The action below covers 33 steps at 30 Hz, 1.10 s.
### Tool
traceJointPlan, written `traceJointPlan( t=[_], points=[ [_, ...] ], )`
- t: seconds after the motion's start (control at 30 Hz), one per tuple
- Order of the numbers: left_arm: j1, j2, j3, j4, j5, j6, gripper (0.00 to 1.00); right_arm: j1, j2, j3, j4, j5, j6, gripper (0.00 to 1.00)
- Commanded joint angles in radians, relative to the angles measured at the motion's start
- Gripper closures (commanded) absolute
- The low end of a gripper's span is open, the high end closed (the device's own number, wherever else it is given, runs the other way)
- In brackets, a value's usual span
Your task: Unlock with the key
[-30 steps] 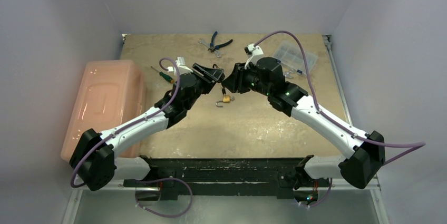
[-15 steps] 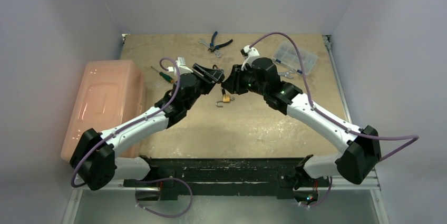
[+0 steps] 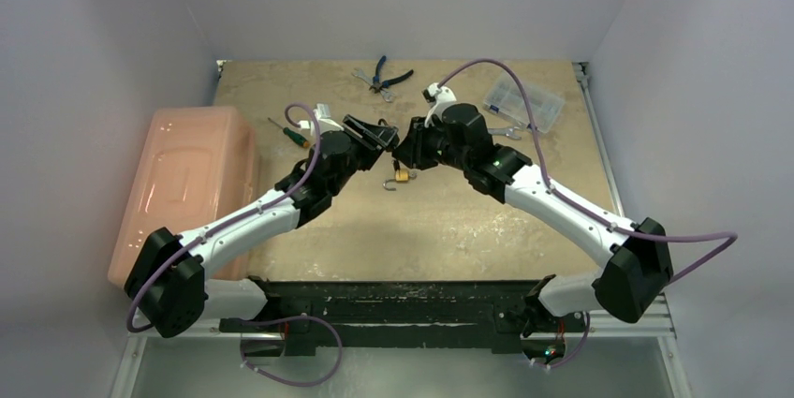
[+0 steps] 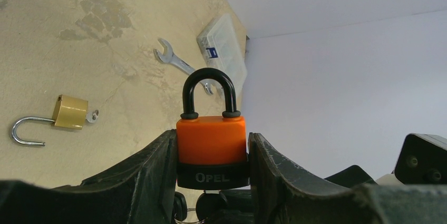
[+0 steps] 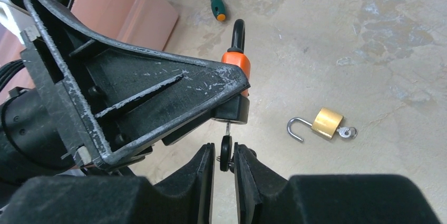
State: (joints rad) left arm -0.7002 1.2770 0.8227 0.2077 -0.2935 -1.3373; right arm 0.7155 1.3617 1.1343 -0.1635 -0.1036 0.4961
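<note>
An orange padlock (image 4: 211, 147) with a black shackle and black base stands upright between the fingers of my left gripper (image 4: 212, 137), which is shut on its body and holds it above the table. A key (image 5: 225, 155) with a black head hangs from the padlock's underside (image 5: 235, 109). My right gripper (image 5: 225, 150) comes from below with its jaws on either side of that key head. They are nearly closed, with a thin gap still showing on the left side. In the top view the two grippers meet tip to tip: left gripper (image 3: 379, 136), right gripper (image 3: 401, 147).
A brass padlock (image 3: 401, 175) lies on the table with its shackle open and a key in it, just below the grippers. A pink bin (image 3: 192, 173) stands at the left. A green screwdriver (image 3: 288, 131), pliers (image 3: 389, 75), a wrench (image 4: 176, 60) and a clear plastic box (image 3: 522, 96) lie farther back.
The right arm has lowered slightly beside the held padlock. Its jaws have narrowed around the key head. The left arm and the orange padlock have stayed still.
</note>
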Motion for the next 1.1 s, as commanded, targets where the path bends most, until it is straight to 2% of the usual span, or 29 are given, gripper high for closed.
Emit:
traceJointPlan(
  t=[0.0, 0.1, 0.23, 0.63, 1.07],
  points=[
    [0.009, -0.015, 0.038, 0.056, 0.005, -0.019, 1.0, 0.012, 0.013, 0.009, 0.023, 0.014, -0.015, 0.75],
    [0.009, -0.014, 0.04, 0.054, 0.007, -0.018, 1.0, 0.016, 0.019, 0.016, 0.016, 0.028, -0.022, 0.81],
    [0.009, -0.016, 0.04, 0.055, 0.008, -0.02, 1.0, 0.02, 0.022, 0.019, 0.012, 0.046, -0.028, 1.0],
    [0.009, -0.005, 0.047, 0.048, 0.037, -0.031, 1.0, 0.025, 0.024, 0.038, 0.03, 0.1, -0.028, 1.0],
    [0.01, 0.01, 0.04, 0.064, 0.063, -0.052, 1.0, 0.025, 0.088, 0.15, 0.074, 0.093, -0.028, 1.0]
  ],
)
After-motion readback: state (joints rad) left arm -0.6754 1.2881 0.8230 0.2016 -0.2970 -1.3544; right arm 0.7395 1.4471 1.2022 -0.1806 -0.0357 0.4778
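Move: From the right hand, the black head of the key already set in the orange padlock lies almost between the fingertips, about 1 cm to the left, level fore and aft, and 1 cm lower. The orange padlock's middle is some 3 cm ahead, 4 cm left and 1 cm lower, and the open brass padlock lies on the table roughly 9 cm ahead, straight in line and 23 cm below. From the left hand, which already holds the orange padlock, the key head is about 2 cm back and 4 cm right, level in height. The right hand sinks about 1 cm to the key head while its fingers, already narrowed around it, close from roughly a quarter open and pinch the head just outside the padlock's keyhole. It then pauses nearly still, turning only a few degrees, before both hands ease forward and left together by about 1 cm, the left keeping its grip on the orange padlock and the right its pinch on the key. ##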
